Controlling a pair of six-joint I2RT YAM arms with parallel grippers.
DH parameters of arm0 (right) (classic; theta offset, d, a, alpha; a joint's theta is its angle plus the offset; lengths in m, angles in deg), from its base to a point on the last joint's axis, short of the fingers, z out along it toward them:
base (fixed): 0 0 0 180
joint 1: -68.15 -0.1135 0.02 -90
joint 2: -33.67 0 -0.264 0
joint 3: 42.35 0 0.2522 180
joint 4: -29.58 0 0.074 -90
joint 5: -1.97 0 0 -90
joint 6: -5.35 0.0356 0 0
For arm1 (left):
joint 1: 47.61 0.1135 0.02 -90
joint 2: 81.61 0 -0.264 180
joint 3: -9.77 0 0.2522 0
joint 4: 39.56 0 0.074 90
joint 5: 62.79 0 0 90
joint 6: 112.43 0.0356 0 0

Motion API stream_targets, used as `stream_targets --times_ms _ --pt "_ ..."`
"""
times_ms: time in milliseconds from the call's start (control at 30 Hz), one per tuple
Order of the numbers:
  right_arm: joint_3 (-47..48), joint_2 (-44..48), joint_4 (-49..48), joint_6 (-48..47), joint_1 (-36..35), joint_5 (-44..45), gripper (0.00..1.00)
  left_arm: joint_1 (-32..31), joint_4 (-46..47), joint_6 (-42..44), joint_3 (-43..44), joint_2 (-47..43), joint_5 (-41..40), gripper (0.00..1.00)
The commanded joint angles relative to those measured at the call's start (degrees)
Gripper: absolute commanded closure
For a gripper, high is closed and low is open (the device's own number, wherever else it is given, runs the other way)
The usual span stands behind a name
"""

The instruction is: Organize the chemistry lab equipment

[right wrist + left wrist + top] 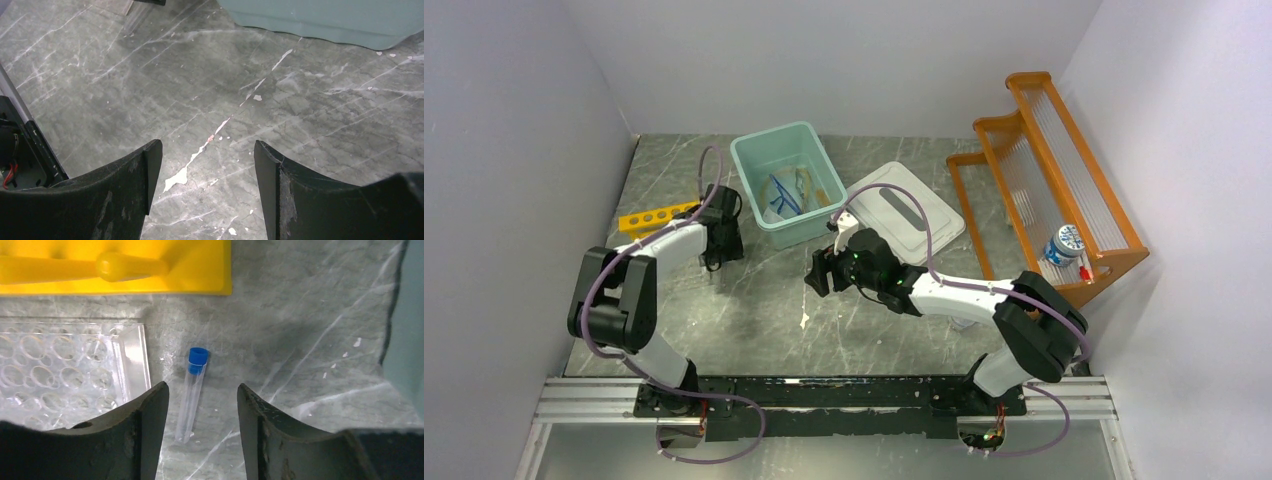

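A clear test tube with a blue cap (191, 395) lies flat on the grey marble table, cap pointing away. My left gripper (202, 386) hangs open just above it, one finger on each side, touching nothing. The yellow tube rack (115, 267) lies beyond the tube, and it also shows at the table's left (656, 217) in the top view. My left gripper (714, 268) stands just right of the rack. My right gripper (819, 275) is open over bare table at the middle, and its wrist view shows the right gripper (207, 142) with only marble between its fingers.
A clear plastic well plate (65, 370) lies left of the tube. A teal bin (774, 133) at the back holds blue- and tan-framed safety glasses (784, 195). A white lid (904, 210) lies to its right. An orange wooden shelf (1044, 180) at far right holds a small bottle (1061, 245).
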Motion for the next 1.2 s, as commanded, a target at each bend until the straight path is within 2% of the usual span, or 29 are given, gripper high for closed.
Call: stream_targets --times_ms 0,200,467,567,667,867,1033,1167 --pt "1.0 -0.5 0.6 -0.3 0.4 0.8 0.29 -0.5 0.7 -0.3 0.7 1.9 -0.3 0.46" --pt "1.0 -0.7 0.6 -0.6 0.4 0.8 0.3 -0.4 1.6 -0.6 0.4 4.3 0.6 0.65" --pt "1.0 -1.0 0.3 0.1 0.4 -0.4 0.3 -0.5 1.6 -1.2 -0.2 4.1 1.1 0.86" --pt "1.2 -1.5 -0.2 1.1 0.5 -1.9 0.3 -1.0 1.6 -2.3 -0.7 1.1 3.6 0.86" --pt "1.5 -2.3 -1.4 2.9 0.5 -4.3 0.29 -1.9 1.3 -4.8 -1.0 -3.6 9.5 0.86" --pt "7.2 -6.9 -4.8 9.2 0.4 -16.2 0.29 -3.8 1.7 -12.2 -3.4 -13.6 18.8 0.85" --pt "13.1 -11.7 -7.1 16.2 -1.9 -21.4 0.29 -4.0 1.0 -16.9 -6.7 -22.6 20.4 0.85" --pt "18.3 -15.5 -3.9 22.0 -4.5 -18.5 0.29 -4.0 -0.6 -19.6 -8.6 -29.4 19.3 0.85"
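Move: The blue-capped tube lies just under my open left fingers, about 2 cm down. From that hand the clear rack is some 10 cm left and 1 cm ahead; the yellow rack about 10 cm ahead and 10 cm left; the bin some 18 cm ahead and 15 cm right. From my right hand the tube is about 20 cm left, 6 cm ahead and 9 cm down; the bin some 24 cm ahead, 5 cm left. I sink my left hand about 2 cm while closing its fingers, pinch the tube near its middle, then lift it some 11 cm while carrying it about 8 cm right and slightly back, the fingers swinging rightward by some 30 degrees. As it rises, my open right hand goes about 9 cm left towards the tube, rising and drawing back a little. ##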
